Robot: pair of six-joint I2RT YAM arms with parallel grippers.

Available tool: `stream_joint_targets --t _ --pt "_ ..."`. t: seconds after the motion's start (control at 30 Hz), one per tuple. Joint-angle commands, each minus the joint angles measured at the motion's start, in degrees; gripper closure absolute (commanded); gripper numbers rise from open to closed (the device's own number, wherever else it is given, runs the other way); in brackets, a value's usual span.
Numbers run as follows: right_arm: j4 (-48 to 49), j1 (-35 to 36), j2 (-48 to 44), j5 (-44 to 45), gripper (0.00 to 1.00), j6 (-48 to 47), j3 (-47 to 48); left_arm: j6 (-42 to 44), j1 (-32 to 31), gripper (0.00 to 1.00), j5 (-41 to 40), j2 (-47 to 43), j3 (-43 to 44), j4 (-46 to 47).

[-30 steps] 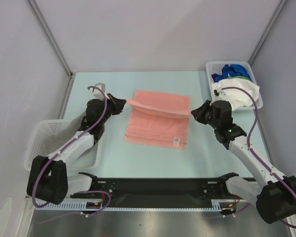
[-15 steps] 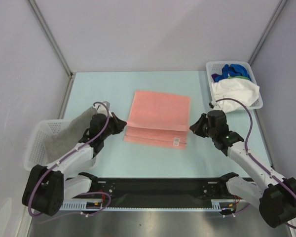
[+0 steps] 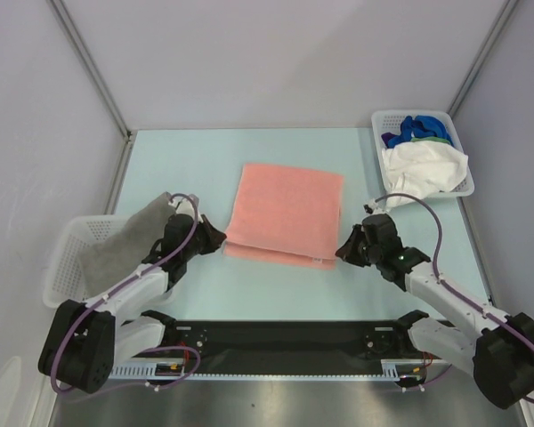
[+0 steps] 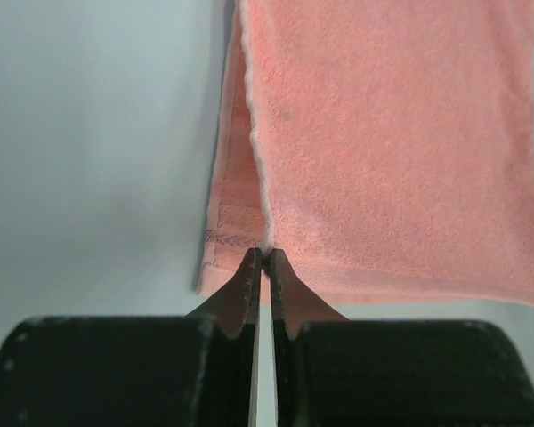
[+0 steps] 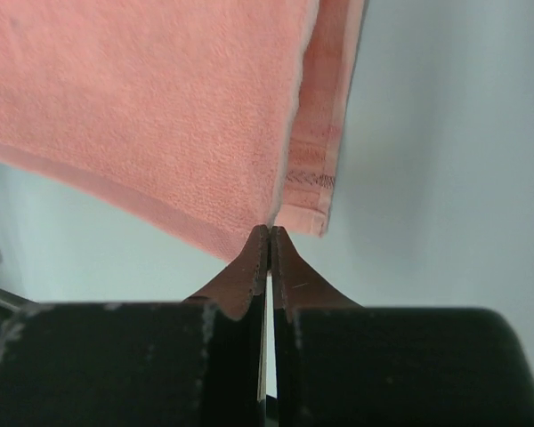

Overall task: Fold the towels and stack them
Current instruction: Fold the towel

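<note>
A salmon pink towel [image 3: 285, 209] lies folded in half on the pale table, its top layer reaching almost to the near edge of the lower layer. My left gripper [image 3: 221, 238] is at the towel's near-left corner, and my right gripper [image 3: 341, 252] is at the near-right corner. In the left wrist view the left gripper [image 4: 266, 253] pinches the upper layer's pale edge of the pink towel [image 4: 392, 151]. In the right wrist view the right gripper [image 5: 271, 229] is shut on the corner of the upper layer of the pink towel [image 5: 160, 98].
A grey towel [image 3: 116, 249] hangs over the white lattice basket [image 3: 62, 267] at the left edge. Another white basket [image 3: 380, 120] at the back right holds a white towel [image 3: 427, 165], a blue one [image 3: 418, 126] and a bit of green [image 3: 438, 138].
Both grippers carried the pink towel's far edge up and toward the near edge, then down. The top layer now lies flat over the lower one and covers most of the small tag.
</note>
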Motion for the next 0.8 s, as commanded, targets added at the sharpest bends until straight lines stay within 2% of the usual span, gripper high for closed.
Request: stream_joint_targets --t 0.0,0.17,0.23,0.27,0.33,0.37,0.43,0.47,0.53,0.63,0.67,0.77 --pt "1.95 2.01 1.87 0.41 1.0 1.68 -1.08 0.64 -0.18 0.93 0.06 0.99 -0.97 1.51" --pt "2.3 2.63 3.45 1.47 0.99 2.38 -2.67 0.99 -1.05 0.86 0.5 1.61 -2.47 2.3" --pt "2.48 2.72 3.72 1.12 0.94 2.65 -3.11 1.17 -1.14 0.82 0.24 1.79 -2.47 1.86" --pt "2.39 2.72 3.72 1.03 0.88 2.82 -3.11 1.35 -1.14 0.78 0.15 1.88 -2.55 1.43" --pt "1.78 2.81 3.19 0.94 0.83 2.91 -3.11 1.7 -1.14 0.73 -0.38 1.35 -2.21 0.55" --pt "1.17 2.9 2.84 1.73 0.68 2.91 -2.85 1.87 -1.14 0.66 -0.47 1.0 -2.12 -0.07" --pt "-1.56 2.9 0.83 2.61 0.62 2.83 -1.8 2.31 -1.23 0.62 -1.43 -1.1 -1.16 -2.7" --pt "-2.26 2.72 0.03 4.09 0.52 2.82 -1.35 2.49 -1.23 0.59 -1.7 -1.89 -0.8 -4.62" --pt "-4.54 2.81 -0.94 6.03 0.4 2.74 0.66 2.67 -1.23 0.57 -3.18 -5.14 0.95 -6.39" --pt "-5.26 0.97 1.42 9.2 0.38 1.25 7.16 2.75 -1.23 0.53 -3.9 -6.13 5.68 -6.76" --pt "-4.47 -0.08 5.35 9.46 0.37 0.55 11.79 2.84 -1.23 0.53 -4.59 -5.08 7.36 -5.53" --pt "-3.41 -5.52 16.14 9.64 0.37 -2.27 22.33 4.24 -1.23 0.52 -6.53 3.61 15.44 -2.72"
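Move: The left hand holds one corner of the coral towel's top layer; the lower layer's near-left corner lies about 3 cm back and 3 cm below it. The right hand holds the other corner, with the lower near-right corner some 2 cm back, 1 cm right and 3 cm down. The towel's middle is about 8 cm ahead and 13 cm right of the left hand; the grey towel in the left basket lies roughly 20 cm left, level with it fore and aft. Downward and slightly back, both hands carry the pinched top edge about 3 cm lower, onto the lower layer's near edge. There the fingers spread, the left beginning a little sooner, and let go of the corners; both hands then lift about 6 cm and swing forward over the towel, the right one farther and faster. ##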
